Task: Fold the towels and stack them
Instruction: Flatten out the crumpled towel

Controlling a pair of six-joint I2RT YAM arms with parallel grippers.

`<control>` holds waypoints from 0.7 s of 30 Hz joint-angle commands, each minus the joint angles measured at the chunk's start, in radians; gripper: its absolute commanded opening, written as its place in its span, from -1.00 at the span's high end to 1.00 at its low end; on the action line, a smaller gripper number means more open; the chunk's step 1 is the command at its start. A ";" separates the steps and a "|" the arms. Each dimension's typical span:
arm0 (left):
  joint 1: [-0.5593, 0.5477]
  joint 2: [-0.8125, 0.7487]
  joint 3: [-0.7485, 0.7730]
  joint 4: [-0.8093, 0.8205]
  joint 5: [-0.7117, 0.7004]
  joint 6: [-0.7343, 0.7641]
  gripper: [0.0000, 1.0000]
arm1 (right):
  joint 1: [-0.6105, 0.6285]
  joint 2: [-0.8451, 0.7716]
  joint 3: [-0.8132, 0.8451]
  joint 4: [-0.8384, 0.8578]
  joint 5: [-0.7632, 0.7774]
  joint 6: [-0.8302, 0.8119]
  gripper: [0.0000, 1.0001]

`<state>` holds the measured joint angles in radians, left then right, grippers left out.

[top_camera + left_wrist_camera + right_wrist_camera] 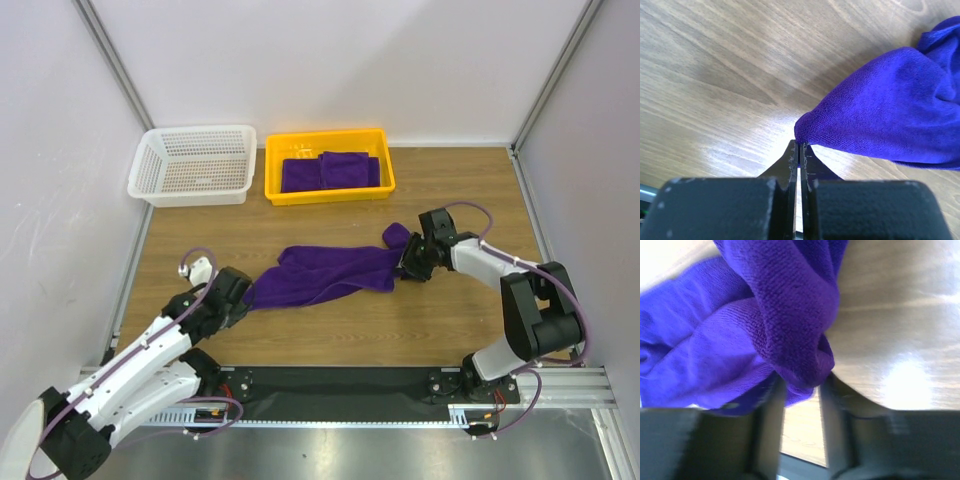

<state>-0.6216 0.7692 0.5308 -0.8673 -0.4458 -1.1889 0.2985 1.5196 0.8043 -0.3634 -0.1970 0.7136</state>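
Note:
One purple towel (330, 272) lies crumpled and stretched out across the wooden table between my two grippers. My left gripper (245, 298) is at its left end, and in the left wrist view its jaws (800, 145) are pinched shut on a corner of the towel (890, 115). My right gripper (405, 265) is at the right end. In the right wrist view its jaws (802, 385) stand apart, with a bunched fold of the towel (785, 305) sitting between the fingertips. Folded purple towels (330, 172) lie in the yellow tray (330, 195).
A white mesh basket (195, 165) stands at the back left beside the yellow tray. Grey walls close in the table on the left, right and back. A black rail with the arm bases runs along the near edge.

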 commanded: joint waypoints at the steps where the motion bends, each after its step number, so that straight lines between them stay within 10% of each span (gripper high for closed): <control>1: 0.000 -0.036 -0.006 -0.015 -0.031 -0.012 0.99 | 0.007 0.037 0.082 0.024 0.047 0.012 0.33; 6: 0.002 -0.036 0.017 -0.009 -0.048 0.032 0.99 | 0.016 0.070 0.220 -0.050 0.071 -0.020 0.97; 21: 0.002 -0.042 0.098 -0.070 -0.100 0.121 1.00 | 0.040 0.088 0.632 -0.735 0.353 -0.230 1.00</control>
<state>-0.6216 0.7364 0.5957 -0.8848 -0.4805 -1.1149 0.3332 1.5917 1.4059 -0.9062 0.0494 0.5434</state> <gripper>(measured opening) 0.011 0.026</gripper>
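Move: The right fingers, partly open, already straddle a fold near the towel's right end, about 1 cm ahead of the hand point and at its height. The bunched towel flap lies some 8 cm ahead and 1 cm left; the yellow bin is about 27 cm ahead and 15 cm left. From the left hand, which already pinches the towel's left corner, that fold is roughly 11 cm ahead, 31 cm right and 3 cm lower. The right fingers close and pinch the fold while pushing forward about 5 cm, then lift it quickly some 12 cm clear of the table, easing a little back and to the right at the top, with the fingertips swinging about 15 degrees to the right. The left hand keeps its pinch on the corner and rises nearly 3 cm. ##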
